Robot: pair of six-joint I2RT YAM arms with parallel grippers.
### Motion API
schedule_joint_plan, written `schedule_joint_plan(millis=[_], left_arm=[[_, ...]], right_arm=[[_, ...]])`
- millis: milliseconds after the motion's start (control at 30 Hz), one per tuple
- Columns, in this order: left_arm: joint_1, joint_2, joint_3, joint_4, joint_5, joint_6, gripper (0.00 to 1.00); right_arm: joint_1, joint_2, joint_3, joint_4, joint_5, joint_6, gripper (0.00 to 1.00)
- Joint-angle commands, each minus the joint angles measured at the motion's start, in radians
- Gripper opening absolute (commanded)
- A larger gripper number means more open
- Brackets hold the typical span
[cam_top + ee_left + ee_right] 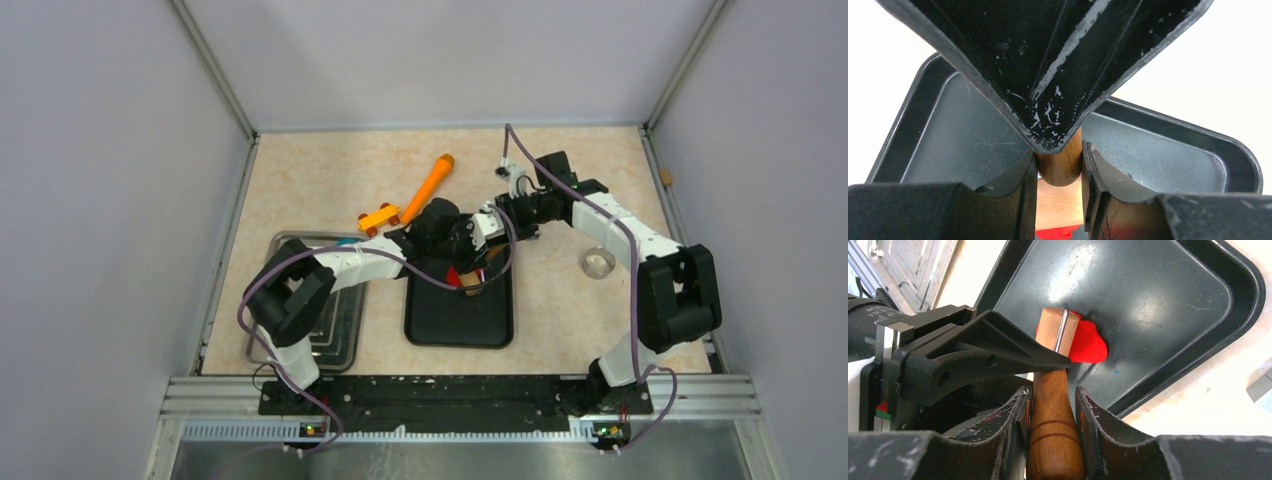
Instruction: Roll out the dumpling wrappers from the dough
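Note:
The dough is a flat bright red sheet on the black tray; it also shows in the top view. A wooden roller lies with its pale drum on the dough's edge. My right gripper is shut on the roller's dark wooden handle. My left gripper is shut on the same handle, closer to the drum, with the dough just below. In the top view both grippers, left and right, meet over the tray's far end.
A metal tray lies left of the black tray. An orange toy microphone and a yellow toy car lie behind. A clear cup stands to the right.

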Motion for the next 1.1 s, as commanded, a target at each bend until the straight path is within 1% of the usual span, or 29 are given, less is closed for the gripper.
schedule_joint_plan(millis=[0, 167, 467, 667, 800, 900, 967, 1067], left_arm=[[0.005, 0.004, -0.074, 0.042, -0.027, 0.027, 0.0], [0.007, -0.025, -0.122, 0.015, -0.019, 0.029, 0.0], [0.021, -0.066, -0.171, -0.022, -0.019, 0.027, 0.0], [0.047, -0.119, -0.174, -0.104, -0.002, 0.053, 0.0], [0.058, -0.227, -0.138, -0.198, 0.048, 0.083, 0.0], [0.056, -0.289, -0.095, -0.215, 0.101, 0.077, 0.0], [0.054, -0.293, -0.061, -0.207, 0.118, 0.055, 0.0], [0.05, -0.245, -0.004, -0.197, 0.119, 0.03, 0.0]], right_arm=[[0.046, 0.046, -0.062, 0.076, 0.058, -0.081, 0.0], [0.06, 0.059, -0.1, 0.114, 0.061, -0.054, 0.0], [0.103, 0.082, -0.107, 0.136, 0.066, -0.02, 0.0], [0.114, 0.102, -0.079, 0.147, 0.04, 0.009, 0.0], [0.12, 0.086, 0.008, 0.125, -0.026, 0.086, 0.0], [0.119, 0.041, 0.079, 0.071, -0.063, 0.094, 0.0], [0.115, 0.014, 0.115, 0.025, -0.063, 0.062, 0.0], [0.095, -0.006, 0.134, -0.024, -0.056, 0.028, 0.0]])
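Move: Both hands already hold the roller's handle, its roller head on the dough. From the left hand the dough lies about 3 cm left, 2 cm back and 7 cm below; the toy car is some 22 cm left and 10 cm ahead, the orange stick 12 cm left and 16 cm ahead. From the right hand the dough is roughly 7 cm left, 4 cm back and 10 cm below. Keeping the handle, both hands roll some 6 cm left and back across the dough, then lift 3 cm. ##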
